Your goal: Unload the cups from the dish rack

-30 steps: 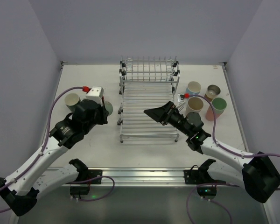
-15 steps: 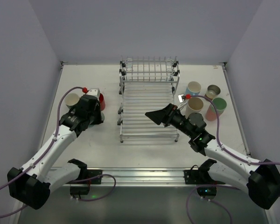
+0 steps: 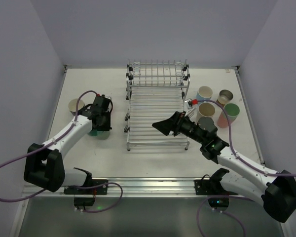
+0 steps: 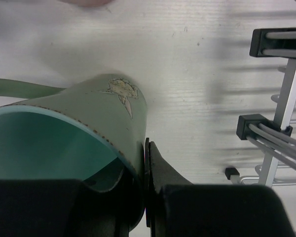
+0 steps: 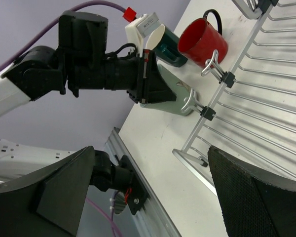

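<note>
My left gripper [image 3: 101, 122] is shut on the wall of a sage green mug [image 4: 89, 108], one finger inside it and one outside. It holds the mug low over the table, left of the dish rack [image 3: 157, 106]; the mug [image 5: 170, 101] lies tilted, its handle pointing away from the rack. A red mug [image 5: 202, 42] and a dark teal cup [image 5: 167, 47] stand behind it. My right gripper [image 3: 163, 126] is open and empty over the rack's lower tray. I see no cups in the rack.
A beige cup [image 3: 75, 105] stands at the far left. To the right of the rack stand a light blue cup [image 3: 204, 93], a tan-brown cup [image 3: 226, 95], a cream cup [image 3: 205, 109] and a pink cup [image 3: 222, 118] with a green inside [image 3: 231, 109].
My left arm has swung its wrist round and brought the green mug low beside the rack's left edge. My right gripper has drifted slightly toward the front, still open.
</note>
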Motion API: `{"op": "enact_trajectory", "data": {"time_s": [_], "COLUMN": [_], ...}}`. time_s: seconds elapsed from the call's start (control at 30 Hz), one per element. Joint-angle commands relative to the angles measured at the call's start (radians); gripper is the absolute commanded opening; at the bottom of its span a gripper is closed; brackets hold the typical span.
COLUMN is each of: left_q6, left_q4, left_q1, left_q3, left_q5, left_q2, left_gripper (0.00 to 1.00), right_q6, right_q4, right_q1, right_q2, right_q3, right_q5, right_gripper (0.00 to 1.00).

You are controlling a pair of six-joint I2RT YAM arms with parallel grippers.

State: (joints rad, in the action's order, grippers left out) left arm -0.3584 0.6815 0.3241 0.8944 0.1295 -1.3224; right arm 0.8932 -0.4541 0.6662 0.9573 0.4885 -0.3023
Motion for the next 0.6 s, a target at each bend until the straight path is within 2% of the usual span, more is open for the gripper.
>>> {"op": "enact_trajectory", "data": {"time_s": [0.0,0.17,0.2,0.3,0.4,0.57], "left_q6": [0.07,0.09,0.09,0.088,0.085,0.091], "left_q4": [0.0,0.027,0.029,0.036,0.035,0.036], "left_q1": [-0.014,-0.016,-0.016,-0.016,-0.016,-0.016], "left_q3": [0.07,0.121,0.126,0.14,0.144,0.161], "left_q5": [-0.005,0.012,0.013,0.027,0.025,0.006], "left_q2": [-0.052,-0.118,-0.118,-0.095,-0.064,-0.034], "left_gripper": [0.0,0.0,0.2,0.5,0.6,0.68], "right_q6": [-0.059,-0.102,-0.108,-0.119,-0.123,-0.135], "right_q4": [0.046,0.124,0.132,0.155,0.176,0.232], "right_q1": [-0.002,0.0,-0.002,-0.001,-0.001,-0.001], "right_q2": [-0.051,-0.095,-0.109,-0.12,-0.118,-0.141], "right_q3": [0.033,0.047,0.048,0.059,0.082,0.111], "right_q5": [-0.024,-0.006,0.005,0.014,0.006,0.011], "right_gripper": [0.99,0.99,0.99,0.99,0.99,0.99]}}
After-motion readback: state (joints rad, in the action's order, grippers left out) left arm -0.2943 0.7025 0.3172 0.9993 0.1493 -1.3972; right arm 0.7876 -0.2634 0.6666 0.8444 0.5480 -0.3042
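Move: The left hand has the light green mug pinched by its right-hand wall, the mug's middle about 3 cm left and 4 cm below; the bare table spot for it lies some 2 cm ahead, 3 cm left and 9 cm down. The red mug stands about 12 cm ahead and 5 cm left, the rack's left rail 11 cm right and 3 cm ahead. From the right hand the green mug is roughly 29 cm left, 5 cm ahead and 20 cm below. The left hand carries the light green mug's rim about 2 cm forward towards the red mug, keeping almost level so the mug comes off its leftward lean, then opens its fingers from the pinch on the right-hand wall and rises about 1.5 cm, still straddling that wall. The open, empty right hand over the rack eases slightly up, back and to the right. ##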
